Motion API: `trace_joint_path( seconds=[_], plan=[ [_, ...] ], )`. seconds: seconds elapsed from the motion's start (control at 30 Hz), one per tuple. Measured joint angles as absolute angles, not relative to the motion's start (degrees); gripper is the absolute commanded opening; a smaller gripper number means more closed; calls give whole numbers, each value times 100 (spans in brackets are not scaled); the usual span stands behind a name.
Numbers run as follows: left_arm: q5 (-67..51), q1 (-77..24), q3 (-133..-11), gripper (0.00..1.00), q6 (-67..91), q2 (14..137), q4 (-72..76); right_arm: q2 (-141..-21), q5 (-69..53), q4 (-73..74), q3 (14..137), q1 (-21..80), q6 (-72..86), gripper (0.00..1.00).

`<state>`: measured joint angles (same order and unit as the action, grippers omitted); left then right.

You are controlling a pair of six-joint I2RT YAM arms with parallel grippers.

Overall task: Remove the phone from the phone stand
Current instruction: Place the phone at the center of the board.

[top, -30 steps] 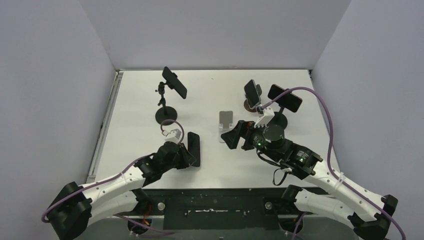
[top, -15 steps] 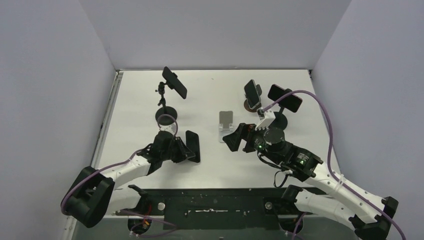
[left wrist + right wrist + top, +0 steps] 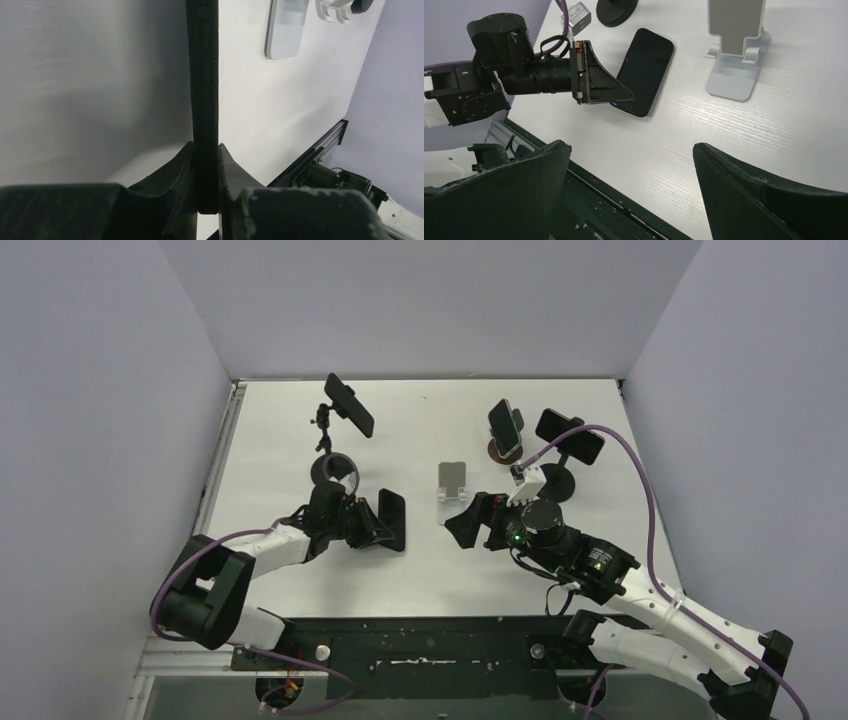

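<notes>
A black phone (image 3: 392, 520) is off the stand, low at the table surface left of centre, and I cannot tell whether it touches the table. My left gripper (image 3: 374, 526) is shut on its near end. In the left wrist view the phone (image 3: 205, 75) runs edge-on between the closed fingers of the left gripper (image 3: 205, 150). The silver phone stand (image 3: 452, 481) stands empty just right of it. My right gripper (image 3: 470, 523) hovers open in front of the stand, holding nothing. In the right wrist view, past the open right gripper (image 3: 630, 150), lie the phone (image 3: 644, 70) and the stand (image 3: 734, 50).
A second black phone (image 3: 348, 405) is clamped on a tripod with a round base (image 3: 333, 468) at the back left. Two more phones (image 3: 505, 427) (image 3: 570, 436) sit on stands at the back right. The table's black front rail (image 3: 614, 200) lies nearer to me than my right gripper.
My left gripper has carried the phone a little away from the front edge. The right gripper has shifted slightly downwards.
</notes>
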<state>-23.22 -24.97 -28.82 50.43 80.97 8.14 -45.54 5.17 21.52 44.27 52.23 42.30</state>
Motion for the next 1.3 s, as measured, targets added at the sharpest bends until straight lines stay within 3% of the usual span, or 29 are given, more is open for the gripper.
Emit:
trace_joint_path(
  seconds=[0.13, 0.4, 1.03, 1.3],
  plan=[
    [-2467, -2414, -2897, 13, 4904, 8221, 897, -4558, 517, 2161, 4357, 5223, 4252, 100],
    [-2449, -2357, -2893, 22, 4757, 8259, 871, -4565, 517, 2156, 4357, 5223, 4270, 100],
    [-2108, -2276, -2794, 40, 4696, 8230, 683, -4556, 585, 2165, 4357, 5223, 4421, 100],
    [-1959, -2274, -2794, 43, 4657, 8121, 576, -4558, 585, 2165, 4357, 5223, 4421, 100]
  ],
)
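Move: The left gripper still pinches the phone by its near left corner, its left side tilted up. The patch of board meant for the phone lies about 3 cm ahead, 1 cm right and 3 cm below the gripper. The empty phone stand is some 17 cm right and 10 cm ahead, the round-based stand some 13 cm left and 15 cm ahead. From the right gripper that patch lies about 12 cm ahead, 17 cm left and 21 cm below. Lower the left gripper about 2 cm to lay the phone down on the board, easing roughly 2.5 cm to the left as you go and rolling its left side up about 5 degrees. Meanwhile spread the fingers steadily from nearly shut to under half open, releasing the pinch while keeping the fingertips around the phone's near left corner. ##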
